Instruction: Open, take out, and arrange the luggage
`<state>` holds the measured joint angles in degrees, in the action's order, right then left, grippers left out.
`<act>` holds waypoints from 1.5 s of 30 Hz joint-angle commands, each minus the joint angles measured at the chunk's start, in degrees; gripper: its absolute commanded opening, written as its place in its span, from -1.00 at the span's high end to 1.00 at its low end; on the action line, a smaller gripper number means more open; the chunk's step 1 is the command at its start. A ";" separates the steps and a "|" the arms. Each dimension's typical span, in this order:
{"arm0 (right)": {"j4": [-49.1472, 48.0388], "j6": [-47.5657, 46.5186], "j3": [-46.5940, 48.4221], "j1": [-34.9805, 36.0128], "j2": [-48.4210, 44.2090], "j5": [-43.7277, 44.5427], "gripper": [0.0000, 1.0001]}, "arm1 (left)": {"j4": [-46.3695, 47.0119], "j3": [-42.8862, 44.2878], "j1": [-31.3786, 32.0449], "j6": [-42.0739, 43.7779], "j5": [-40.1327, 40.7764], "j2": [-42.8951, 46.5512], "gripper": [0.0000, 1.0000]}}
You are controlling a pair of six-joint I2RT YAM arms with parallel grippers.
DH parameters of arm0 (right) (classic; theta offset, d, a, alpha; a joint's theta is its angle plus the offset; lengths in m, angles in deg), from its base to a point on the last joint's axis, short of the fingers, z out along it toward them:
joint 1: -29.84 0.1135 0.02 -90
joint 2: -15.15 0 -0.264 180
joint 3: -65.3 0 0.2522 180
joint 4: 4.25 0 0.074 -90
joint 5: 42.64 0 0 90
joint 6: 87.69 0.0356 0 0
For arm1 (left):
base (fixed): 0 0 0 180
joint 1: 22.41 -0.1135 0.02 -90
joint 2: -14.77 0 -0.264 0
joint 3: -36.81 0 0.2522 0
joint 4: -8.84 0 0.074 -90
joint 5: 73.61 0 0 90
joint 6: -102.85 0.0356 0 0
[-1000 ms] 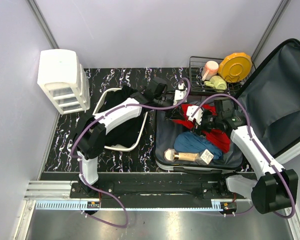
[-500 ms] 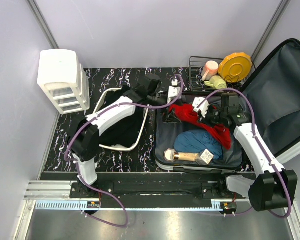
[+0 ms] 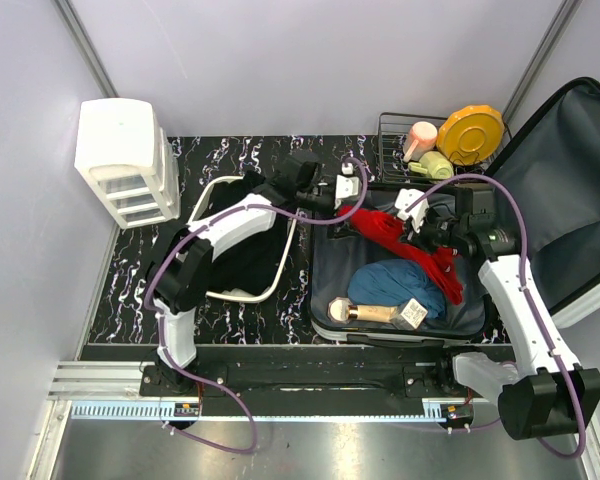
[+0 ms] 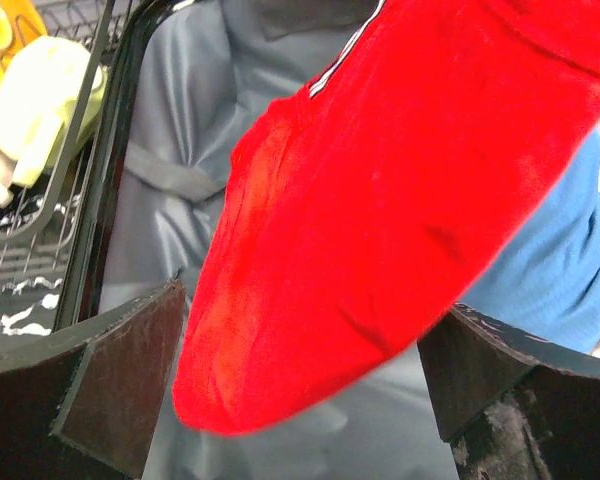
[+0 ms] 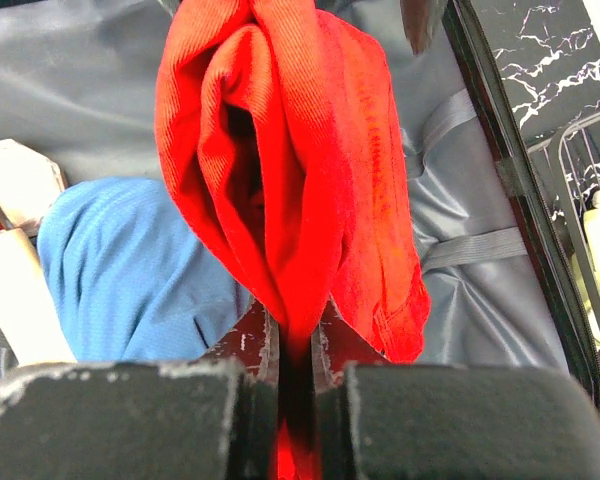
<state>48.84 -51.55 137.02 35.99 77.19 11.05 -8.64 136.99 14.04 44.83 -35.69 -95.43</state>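
The luggage [image 3: 380, 335] lies open on the table, its lid [image 3: 560, 200] leaning to the right. A red garment [image 3: 380, 228] hangs stretched above its grey lining. My right gripper [image 3: 425, 235] is shut on it near its middle, the cloth pinched between the jaws [image 5: 295, 320]. My left gripper [image 3: 348, 190] stands open at one end of the garment. In the left wrist view the red cloth [image 4: 380, 200] dangles between the wide-apart fingers [image 4: 300, 390] without being clamped. A blue garment [image 3: 395, 285] lies underneath in the case.
A cream bottle [image 3: 365, 312] and a white packet [image 3: 412, 313] rest at the case's near side. A white tub [image 3: 250, 296] holding black clothing sits left of the case. A wire rack [image 3: 390, 150] with dishes stands behind. A white drawer unit [image 3: 125, 160] stands far left.
My left gripper has opened and let go of the red garment. My right gripper has shut on it and drawn it up and to the right.
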 commanded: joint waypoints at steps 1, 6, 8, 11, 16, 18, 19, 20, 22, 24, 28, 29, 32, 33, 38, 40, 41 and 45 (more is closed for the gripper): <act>-2.68 1.57 4.45 -0.18 -3.68 -5.08 1.00 | 10.58 -0.19 3.36 0.71 -2.86 -0.72 -0.95; -3.03 2.62 4.71 -0.18 -4.47 -4.99 1.00 | 12.53 1.82 4.07 -4.48 -6.89 -0.64 -0.23; -3.91 3.41 4.89 -0.18 -4.65 -5.34 1.00 | 3.67 3.93 4.07 1.28 -6.90 -0.38 0.33; -7.58 4.99 5.24 -0.18 -4.74 -5.61 1.00 | -5.40 6.31 3.72 5.79 -5.58 1.64 0.91; -12.52 11.50 6.47 -0.18 -3.07 -1.75 -0.09 | -11.54 14.73 -1.19 -0.25 -5.50 5.25 1.00; -14.01 14.38 7.34 -0.18 -1.76 1.67 -0.82 | -15.24 22.34 -3.91 -0.70 -4.01 4.73 1.00; -14.54 15.10 7.44 -0.18 -1.57 2.73 -0.94 | -20.30 25.27 -4.71 0.17 -1.91 4.29 1.00; -16.20 15.80 7.35 -0.18 -1.57 4.31 -0.99 | -23.75 28.52 -5.33 4.10 -0.32 3.67 1.00; -17.79 16.69 6.47 -0.18 -1.83 5.63 -0.99 | -32.96 37.40 -6.56 10.00 5.98 2.09 1.00; -19.64 17.21 5.51 -0.26 -2.10 6.34 -0.99 | -34.94 39.88 -8.40 16.77 9.34 2.26 1.00; -20.00 17.57 5.50 -0.18 -1.40 6.87 -0.99 | -34.77 40.94 -12.18 26.60 18.55 2.70 1.00; -20.34 17.74 5.50 -0.18 -1.22 6.87 -0.99 | -34.51 41.55 -13.58 28.11 20.07 2.44 1.00; -20.61 18.36 5.42 -0.18 -0.35 6.61 -0.99 | -33.10 43.31 -16.74 32.25 24.82 0.86 1.00; -20.87 18.53 5.42 -0.18 -0.08 6.43 -0.99 | -32.93 43.84 -17.45 32.96 25.96 -0.19 1.00; -21.40 18.54 5.68 -0.26 1.32 6.17 -0.99 | -34.07 38.59 -21.49 38.23 28.52 2.42 1.00; -21.49 18.62 5.50 -0.18 1.50 5.73 -0.99 | -33.81 37.34 -22.90 37.19 27.03 3.31 1.00; -21.58 18.62 5.33 -0.18 1.77 5.38 -1.00 | -33.45 38.03 -24.22 36.05 26.85 2.71 1.00; -22.19 18.36 5.41 -0.18 3.26 3.71 -1.00 | -28.56 47.07 -26.16 28.50 28.33 -3.09 1.00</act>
<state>30.00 -33.76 142.37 35.84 79.25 16.34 -49.04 174.14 -9.59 76.88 -9.74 -97.50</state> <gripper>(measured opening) 0.994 0.112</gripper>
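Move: The red garment's middle lies about 13 cm to the right of the open left hand, 5 cm back and slightly below, with its near end already reaching between those fingers. The right hand still grips it, its middle about 1 cm back and 3 cm below that hand. From the left hand, the blue cloth is 14 cm right and 15 cm back, the white tray 25 cm left and 2 cm back, both some 14 cm lower. The red garment's free end is pinched by the left hand, which slips about 4 cm right and back over it and shuts. The right hand then opens, letting go, and rises forward. The left hand keeps its grip and sweeps the garment some 28 cm left and 20 cm forward, up and over the suitcase rim and then sinking a little, fingers swinging counter-clockwise and dipping. ##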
